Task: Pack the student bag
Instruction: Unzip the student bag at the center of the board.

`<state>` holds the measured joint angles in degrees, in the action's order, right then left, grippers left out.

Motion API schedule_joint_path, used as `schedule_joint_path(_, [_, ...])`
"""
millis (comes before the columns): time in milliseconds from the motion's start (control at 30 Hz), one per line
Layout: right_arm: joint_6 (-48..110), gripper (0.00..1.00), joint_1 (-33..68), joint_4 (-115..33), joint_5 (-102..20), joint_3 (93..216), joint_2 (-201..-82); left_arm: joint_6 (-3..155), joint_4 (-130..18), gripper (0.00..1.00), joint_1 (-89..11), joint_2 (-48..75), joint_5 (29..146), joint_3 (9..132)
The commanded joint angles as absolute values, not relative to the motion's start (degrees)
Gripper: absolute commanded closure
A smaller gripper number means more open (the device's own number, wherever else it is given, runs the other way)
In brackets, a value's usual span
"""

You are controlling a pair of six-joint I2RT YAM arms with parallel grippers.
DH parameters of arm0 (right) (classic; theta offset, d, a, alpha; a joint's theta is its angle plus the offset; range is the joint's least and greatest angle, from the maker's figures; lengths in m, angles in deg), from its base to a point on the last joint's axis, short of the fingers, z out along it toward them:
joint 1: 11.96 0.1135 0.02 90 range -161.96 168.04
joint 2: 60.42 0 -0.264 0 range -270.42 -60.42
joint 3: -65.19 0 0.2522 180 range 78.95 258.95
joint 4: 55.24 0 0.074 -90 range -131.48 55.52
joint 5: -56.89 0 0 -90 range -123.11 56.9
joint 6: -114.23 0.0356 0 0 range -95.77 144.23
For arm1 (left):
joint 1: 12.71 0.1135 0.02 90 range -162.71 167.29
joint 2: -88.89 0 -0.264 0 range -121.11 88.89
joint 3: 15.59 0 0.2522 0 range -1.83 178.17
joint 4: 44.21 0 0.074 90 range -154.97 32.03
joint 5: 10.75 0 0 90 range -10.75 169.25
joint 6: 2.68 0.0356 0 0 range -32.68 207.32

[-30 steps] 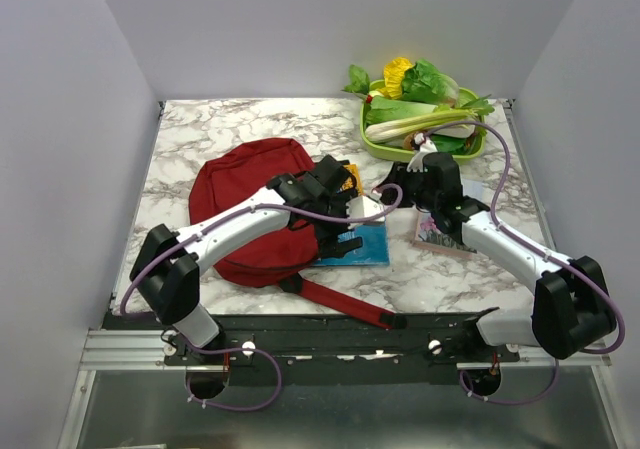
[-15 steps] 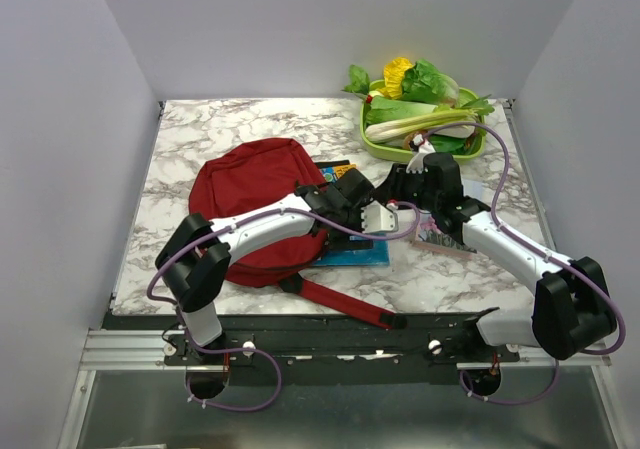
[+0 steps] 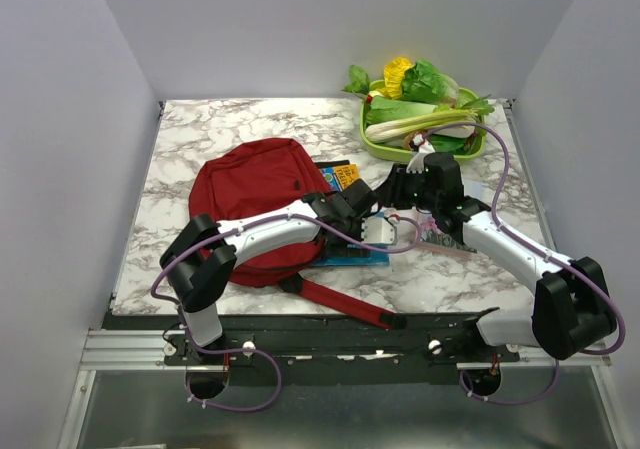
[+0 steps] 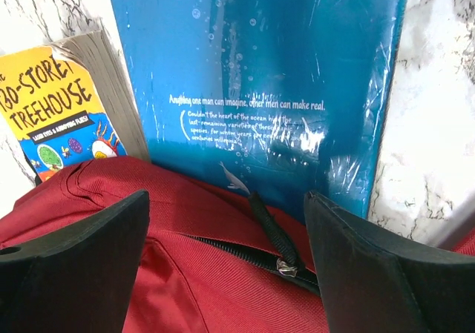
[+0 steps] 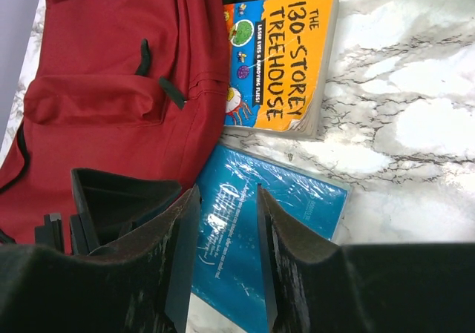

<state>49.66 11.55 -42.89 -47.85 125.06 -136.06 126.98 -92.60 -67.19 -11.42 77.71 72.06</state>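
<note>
The student bag [image 3: 250, 194], dark red fabric, lies flat at the left middle of the table. My left gripper [image 3: 362, 229] hovers over its right edge. In the left wrist view this gripper [image 4: 226, 199] is wide open above the bag's fabric [image 4: 185, 274], with a black zipper and its metal pull [image 4: 286, 268] between the fingers, untouched. A blue shrink-wrapped book [image 4: 260, 88] lies partly under the bag's edge, an orange "Treehouse" book [image 4: 59, 103] beside it. My right gripper [image 3: 396, 189] hangs part-open [image 5: 226, 192] above the blue book [image 5: 260, 236], holding nothing.
A green tray [image 3: 372, 145] heaped with vegetables sits at the back right. A pinkish book [image 3: 440, 237] lies under the right arm. The bag's long red strap [image 3: 345, 307] with a black end trails toward the front edge. Grey walls enclose three sides.
My left gripper has come down and shifted a little over the bag's right edge, uncovering the orange book. Its jaws narrowed slightly. The right arm has barely moved.
</note>
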Motion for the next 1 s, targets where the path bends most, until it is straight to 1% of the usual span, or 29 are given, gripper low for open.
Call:
schedule_joint_path(0, [49.55,0.56,11.16,-42.79,-49.54,125.53,-136.54,128.36,-94.79,0.11,-68.43,-12.45,73.64,72.27])
schedule_joint_path(33, [49.55,0.57,11.16,-42.79,-49.54,125.62,-136.71,128.37,-94.88,0.15,-68.6,-12.88,73.02,72.27])
schedule_joint_path(200, [49.63,0.6,11.07,-42.88,-49.72,126.23,-137.76,128.72,-96.28,0.26,-69.57,-13.33,71.34,72.09])
schedule_joint_path(300, [49.9,0.6,11.16,-43.06,-50.07,126.76,-139.08,128.46,-96.9,0.4,-69.66,-12.71,72.04,72.27])
schedule_joint_path(333, [49.98,0.6,11.16,-43.41,-50.42,126.93,-139.35,128.37,-97.17,0.51,-69.75,-12.62,72.05,72.35])
schedule_joint_path(400, [49.99,0.6,11.16,-43.59,-50.77,127.63,-140.66,128.28,-97.17,0.64,-69.75,-12.54,71.7,72.53])
schedule_joint_path(433, [50.16,0.6,11.16,-43.76,-51.03,127.9,-141.1,128.28,-97.08,0.76,-69.75,-12.27,71.61,72.53])
schedule_joint_path(533, [50.51,0.6,11.16,-44.11,-51.82,128.52,-142.6,127.84,-96.99,0.87,-69.75,-12.01,70.99,72.88])
schedule_joint_path(600, [50.69,0.6,11.07,-44.38,-51.91,128.61,-143.21,127.66,-97.26,0.88,-69.84,-11.92,70.73,73.14])
schedule_joint_path(700, [50.78,0.6,11.16,-44.46,-52.53,128.96,-144.44,127.49,-98.04,0.92,-69.92,-11.66,70.64,73.67])
schedule_joint_path(733, [51.3,0.6,11.16,-44.64,-53.31,129.05,-144.97,127.49,-98.22,0.97,-70.01,-11.31,70.64,73.85])
schedule_joint_path(767, [51.56,0.6,11.16,-45.07,-54.02,129.13,-145.41,127.4,-98.4,0.99,-70.01,-11.22,70.81,74.28])
schedule_joint_path(900, [53.15,0.59,11.24,-46.05,-58.59,131.76,-150.67,127.05,-99.89,1.0,-70.1,-9.81,71.96,75.25])
schedule_joint_path(933, [53.32,0.58,11.77,-45.0,-58.25,132.47,-152.6,126.79,-100.15,1.0,-70.1,-9.2,72.39,75.25])
schedule_joint_path(967, [53.41,0.53,12.21,-44.3,-57.63,133.87,-153.49,126.61,-100.51,1.0,-70.1,-8.85,72.66,75.6])
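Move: The zip pull of the student bag hangs at the bag's right edge, between the left hand's open fingers: about 1 cm back, 1 cm to the left and 2 cm below. From that hand the blue book's middle lies some 5 cm to the right, 1 cm ahead and 5 cm down; the Treehouse book is about 14 cm ahead and 1 cm right. For the right hand the pull is roughly 9 cm back, 11 cm left and 9 cm lower. Easing left, down and slightly back by about 1 cm each onto the bag's zip, the left hand swings its fingertips a little to the left and shuts its wide-open fingers around the zip pull, then starts to rise slightly. Meanwhile the right hand sinks some 4 cm and shifts about 3 cm left towards the bag's edge, tipping further down, its fingers staying about half open and empty. ##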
